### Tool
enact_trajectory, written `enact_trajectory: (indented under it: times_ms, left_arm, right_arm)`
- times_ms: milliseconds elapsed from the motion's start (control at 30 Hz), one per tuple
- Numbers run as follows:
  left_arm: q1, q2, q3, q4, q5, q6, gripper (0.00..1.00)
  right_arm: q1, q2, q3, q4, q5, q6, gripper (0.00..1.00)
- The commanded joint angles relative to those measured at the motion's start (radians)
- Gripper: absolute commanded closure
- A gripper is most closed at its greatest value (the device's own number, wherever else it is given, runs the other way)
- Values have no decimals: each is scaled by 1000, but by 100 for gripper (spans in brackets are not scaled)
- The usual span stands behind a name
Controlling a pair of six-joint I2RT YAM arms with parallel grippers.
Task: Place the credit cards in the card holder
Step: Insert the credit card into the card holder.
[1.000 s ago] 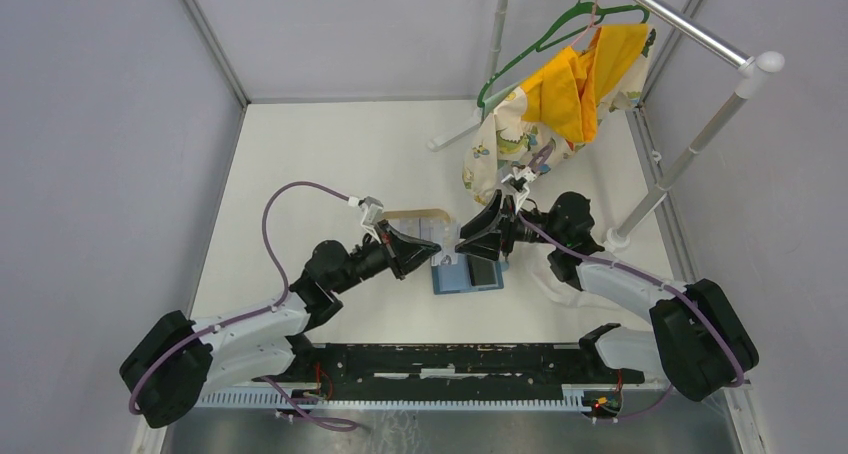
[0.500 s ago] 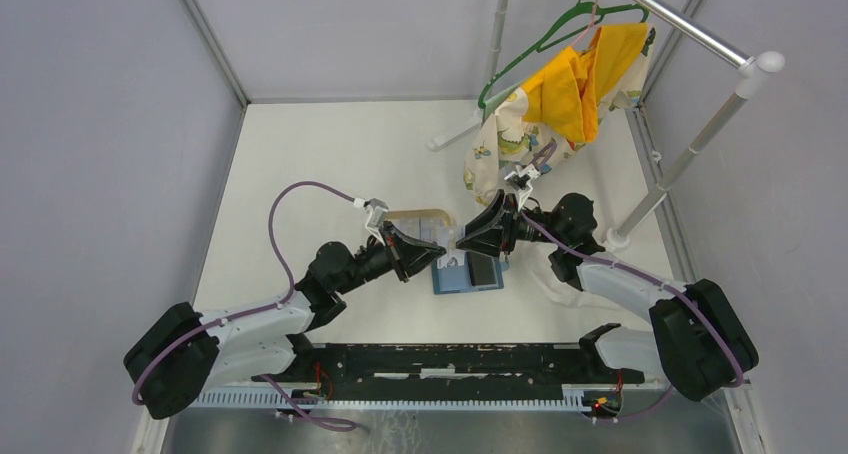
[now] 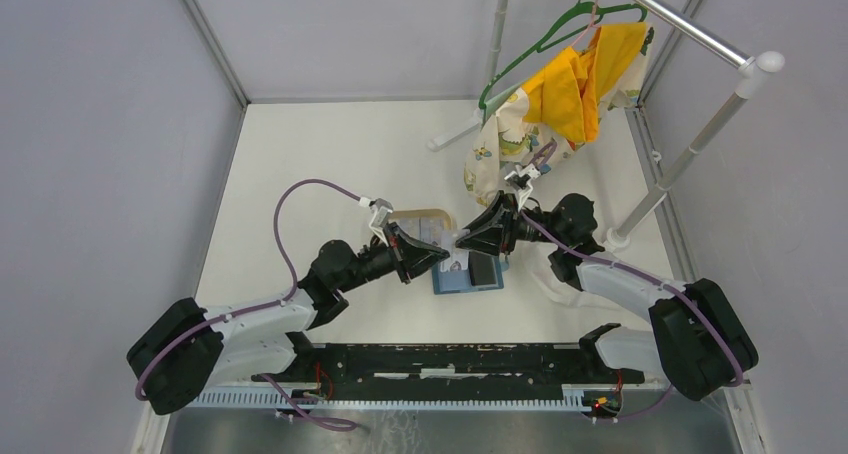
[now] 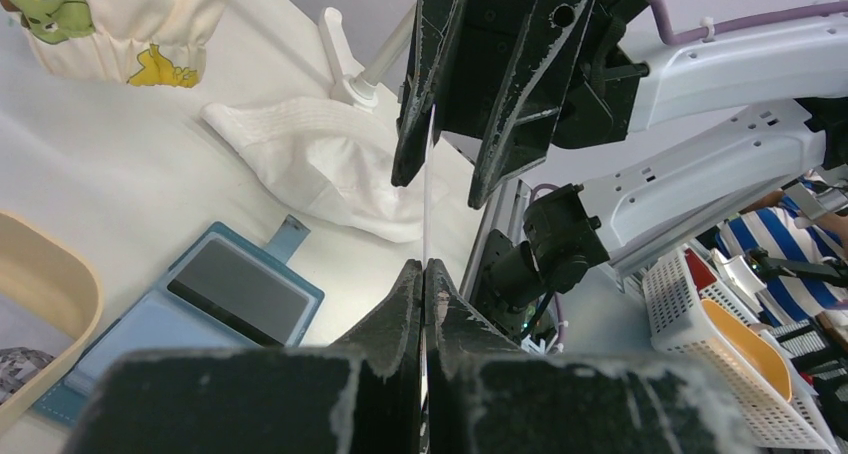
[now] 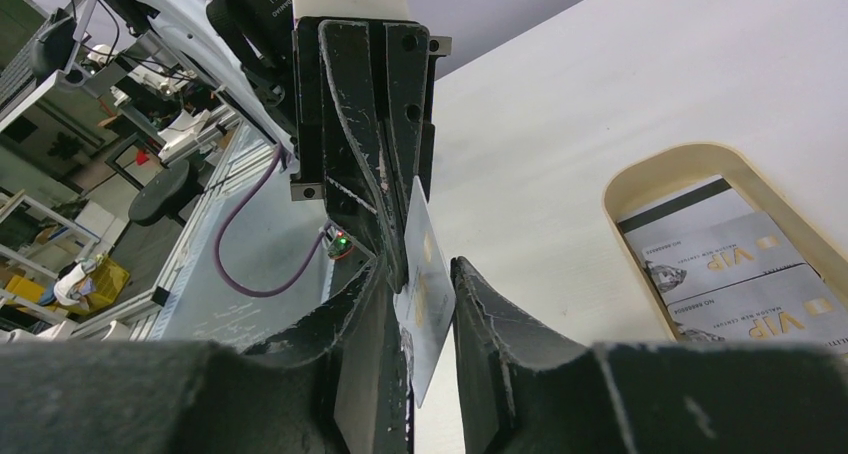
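A pale credit card point(image 5: 424, 274) stands on edge between the two grippers, above the table. My left gripper point(image 4: 423, 267) is shut on its left end. In the left wrist view the card shows only as a thin white line point(image 4: 427, 174). My right gripper point(image 5: 418, 272) straddles the card's other end, its jaws a little apart and wider than the card. The blue card holder point(image 3: 452, 280) lies open on the table below, with a dark card point(image 4: 238, 291) in it. More cards point(image 5: 735, 264), grey with VIP lettering, lie in the tan tray point(image 5: 640, 174).
A crumpled white cloth point(image 4: 320, 159) lies right of the card holder. At the back right stands a clothes rack point(image 3: 690, 149) with a yellow garment point(image 3: 580, 84) and a patterned cloth point(image 3: 498, 144) hanging low behind my right arm.
The right gripper's jaws have narrowed around the card. The left gripper has edged right toward the right gripper, still holding the card.
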Motion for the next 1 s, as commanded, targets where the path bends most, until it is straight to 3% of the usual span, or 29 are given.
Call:
enact_trajectory:
  times_ms: [0,133,233,333,433,633,767,967]
  left_arm:
    - [-7,2,39,68,35,-21,98]
    - [-7,0,40,53,35,-16,98]
    - [-6,-1,41,37,24,-11,98]
    - [-7,-17,55,-32,-11,6,79]
    - [-7,-80,87,-248,-103,53,56]
    - [-7,-299,121,-647,-370,146,33]
    - [-7,-349,103,-744,-427,134,30]
    - [-7,-231,62,-610,-316,40,33]
  right_arm:
    - [4,4,16,43,-16,-13,68]
    - [3,3,24,34,-31,-25,79]
    - [2,1,31,22,-42,-46,100]
    - [2,-6,52,-57,-53,-107,100]
    - [-5,-16,104,-287,-42,-279,100]
    - [-52,18,167,-644,-67,-588,100]
    - [-55,75,211,-960,-48,-832,100]
    - [-121,82,47,-681,5,-594,100]
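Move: The card sticks out from the left hand's shut fingers, its middle about 3 cm to that hand's right and 1 cm ahead. From the right hand, the card's middle is level and about 1 cm to the left, between its half-open fingertips. The open card holder lies on the table some 20 cm below the right hand, about 6 cm ahead and 3 cm to its right; the tray of cards is roughly 16 cm ahead and 8 cm to the left. The card changes hands in the air: the right fingers close and pinch it while the left hand holds nearly still, then the left fingers open wide and that hand backs off about 6 cm left and a little forward, dipping and swinging counter-clockwise. The right hand carries the card down some 10 cm, slightly right and forward, towards the card holder, tipping its fingers down about 20 degrees. ##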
